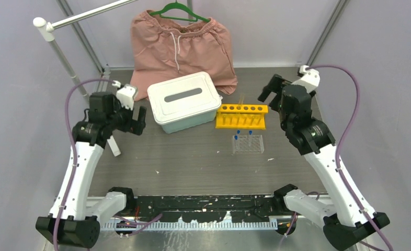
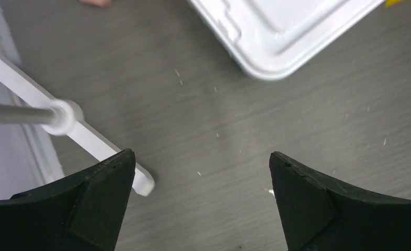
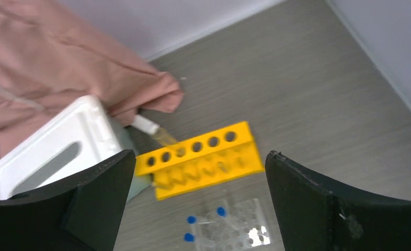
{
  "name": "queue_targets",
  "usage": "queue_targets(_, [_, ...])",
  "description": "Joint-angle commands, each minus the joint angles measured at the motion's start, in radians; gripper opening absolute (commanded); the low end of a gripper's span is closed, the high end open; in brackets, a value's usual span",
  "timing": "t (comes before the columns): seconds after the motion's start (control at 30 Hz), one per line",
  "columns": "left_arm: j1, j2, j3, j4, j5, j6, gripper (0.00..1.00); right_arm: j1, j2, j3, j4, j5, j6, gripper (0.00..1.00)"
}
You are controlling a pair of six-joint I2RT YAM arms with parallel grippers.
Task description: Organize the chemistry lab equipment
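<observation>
The yellow tube rack (image 1: 241, 116) (image 3: 203, 159) stands right of the bin, and a thin pale stick (image 1: 241, 99) (image 3: 153, 129) leans at its back. Just in front of it is the clear tube rack (image 1: 248, 144) (image 3: 240, 230), holding small blue-capped tubes (image 1: 249, 133) (image 3: 221, 211). My right gripper (image 1: 270, 90) (image 3: 199, 155) hangs open and empty above and behind the racks. Left of the bin, my left gripper (image 1: 136, 121) (image 2: 201, 157) is open over bare table with nothing between its fingers. No other lab equipment shows.
A teal bin with a white lid (image 1: 184, 101) (image 2: 282, 31) (image 3: 52, 151) sits mid-table. Pink shorts (image 1: 180, 44) (image 3: 62, 68) hang on a green hanger behind it. A white stand foot (image 1: 113, 146) (image 2: 96, 140) and metal pole (image 1: 67, 65) lie by the left arm.
</observation>
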Motion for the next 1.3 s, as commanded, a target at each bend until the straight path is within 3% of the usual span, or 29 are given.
queue_targets(0.0, [0.008, -0.034, -0.199, 0.141, 0.006, 0.002, 1.0, -0.089, -0.041, -0.217, 0.012, 0.242, 0.09, 1.0])
queue_targets(0.13, [0.017, -0.073, -0.362, 0.272, 0.011, -0.017, 1.0, -0.19, -0.182, -0.505, 0.255, 0.247, 0.098, 1.0])
queue_targets(0.33, [0.023, -0.04, -0.512, 0.472, -0.016, -0.017, 1.0, -0.198, -0.224, -0.81, 0.662, 0.406, -0.015, 1.0])
queue_targets(0.53, [0.032, 0.093, -0.592, 0.773, -0.027, -0.084, 1.0, -0.235, -0.02, -0.855, 0.895, 0.506, -0.084, 1.0])
queue_targets(0.67, [0.032, 0.227, -0.611, 0.957, -0.032, -0.132, 1.0, -0.291, 0.109, -0.898, 1.104, 0.494, -0.145, 1.0])
queue_targets(1.03, [0.032, 0.411, -0.713, 1.405, -0.033, -0.148, 1.0, -0.32, 0.372, -0.907, 1.366, 0.406, -0.209, 1.0])
queue_targets(1.27, [0.033, 0.405, -0.731, 1.451, -0.089, -0.136, 1.0, -0.322, 0.451, -0.93, 1.501, 0.355, -0.232, 1.0])
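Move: Below and ahead of the raised, empty left hand is the lidded box, its middle about 12 cm forward, 15 cm to the right and 19 cm down. From the right hand the box lies some 9 cm ahead, 28 cm left and 28 cm down. Nearer to that hand, the yellow rack stands about 5 cm ahead and 9 cm left, and the clear rack about 6 cm back and 6 cm left, both roughly 30 cm below. Sinking about 21 cm, the left hand first eases slightly back, then swings forward beside the box's left side, where its right finger comes to push the box rightward. The right hand drops some 27 cm and goes 16 cm right, away from both racks, turning about 35 degrees clockwise. Both grippers stay wide open. ##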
